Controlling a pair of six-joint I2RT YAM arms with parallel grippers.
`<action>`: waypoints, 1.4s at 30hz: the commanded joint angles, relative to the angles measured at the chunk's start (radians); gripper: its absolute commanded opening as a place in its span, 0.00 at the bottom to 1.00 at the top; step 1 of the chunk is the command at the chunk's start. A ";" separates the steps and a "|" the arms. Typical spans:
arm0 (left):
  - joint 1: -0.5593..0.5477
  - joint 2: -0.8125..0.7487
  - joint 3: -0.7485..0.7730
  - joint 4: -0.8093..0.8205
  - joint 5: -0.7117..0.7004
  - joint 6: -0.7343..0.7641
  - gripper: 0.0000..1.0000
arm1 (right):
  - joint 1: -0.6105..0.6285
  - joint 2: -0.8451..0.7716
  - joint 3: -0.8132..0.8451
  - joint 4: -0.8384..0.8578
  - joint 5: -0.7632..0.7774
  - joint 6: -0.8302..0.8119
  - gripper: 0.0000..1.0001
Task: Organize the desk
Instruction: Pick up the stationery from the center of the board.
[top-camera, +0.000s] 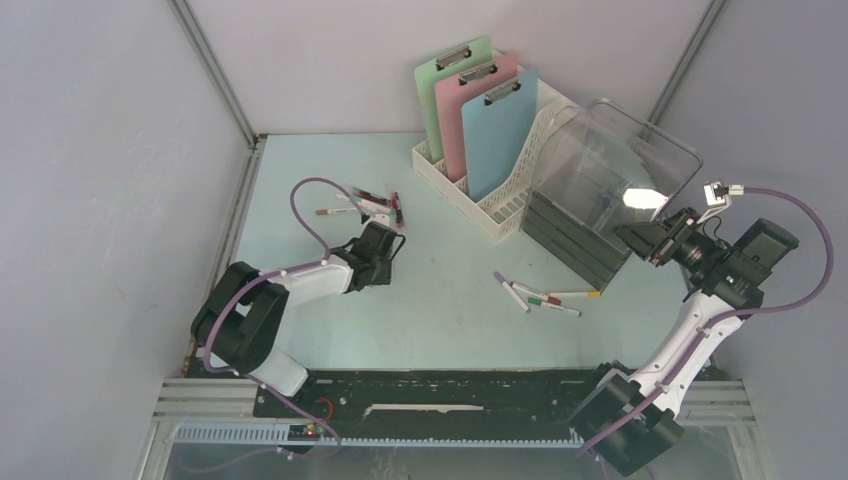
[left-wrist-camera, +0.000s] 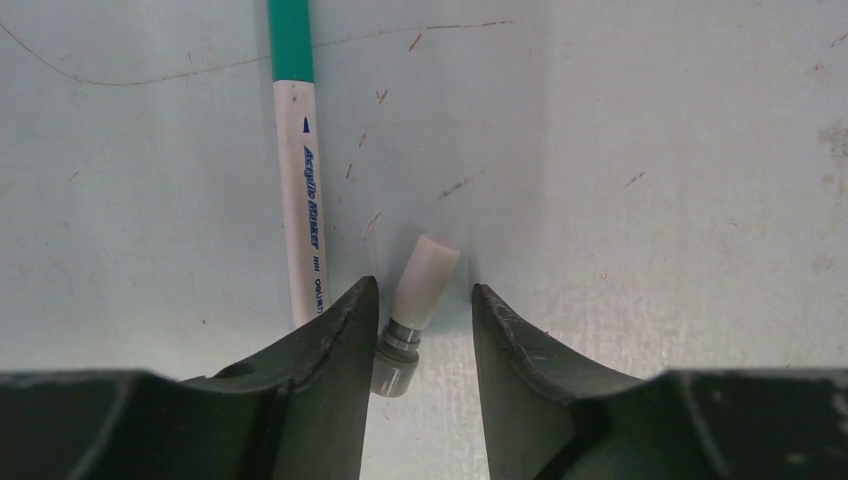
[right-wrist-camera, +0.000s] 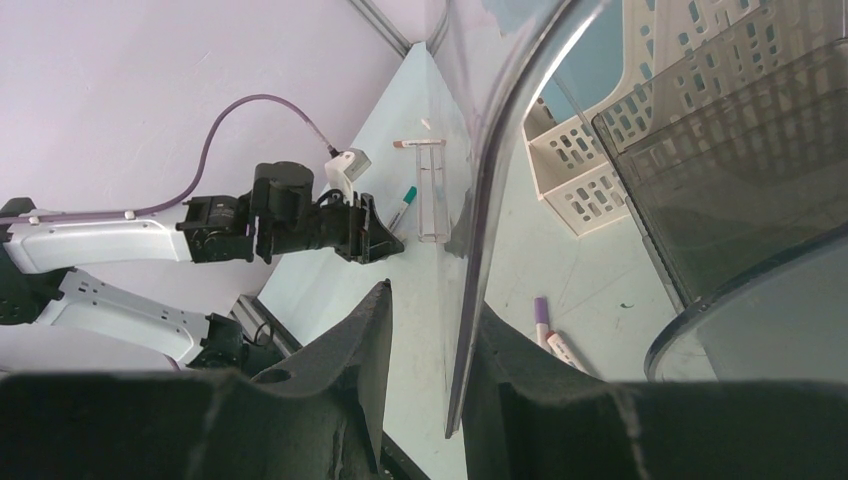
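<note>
The pale mint-blue desk (top-camera: 440, 330) carries two loose groups of markers. My left gripper (top-camera: 392, 238) is down at the left group (top-camera: 365, 200). In the left wrist view its jaws (left-wrist-camera: 425, 300) stand open round a white marker with a grey end (left-wrist-camera: 418, 290). The left finger touches that marker and the right finger is apart from it. A white and teal marker (left-wrist-camera: 300, 180) lies just left of the fingers. My right gripper (top-camera: 648, 240) is shut on the wall of a tilted clear plastic bin (top-camera: 610, 160), and that wall (right-wrist-camera: 500, 150) passes between its fingers.
A white file rack (top-camera: 505, 215) at the back holds green (top-camera: 450, 80), pink (top-camera: 478, 95) and blue (top-camera: 500, 130) clipboards. A dark grey slatted piece (top-camera: 575, 235) leans at the bin's front. Several markers (top-camera: 540, 295) lie mid-desk. Walls close in on both sides.
</note>
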 joint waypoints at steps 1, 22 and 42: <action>0.008 0.010 0.014 -0.005 0.020 -0.022 0.44 | 0.007 -0.026 0.003 0.006 -0.151 0.012 0.37; 0.008 -0.062 -0.058 0.112 0.199 -0.024 0.00 | 0.008 -0.027 0.002 0.002 -0.152 0.008 0.37; -0.001 -0.105 -0.300 0.991 0.817 -0.227 0.00 | 0.008 -0.031 0.003 -0.004 -0.153 0.003 0.37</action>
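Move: The stationery piece, a short white stub with a clear end, lies between the left hand's half-open fingers, about 1 cm below the hand point. The teal marker lies some 5 cm ahead and 4 cm left of the left hand; the pen pile is about 18 cm straight ahead. From the right hand, up at the clear box lid, the stationery piece is roughly 47 cm left, 6 cm ahead and 31 cm below. Left fingers pinch the stationery piece, then carry it 11 cm right and 5 cm up, swinging to point rightward. ##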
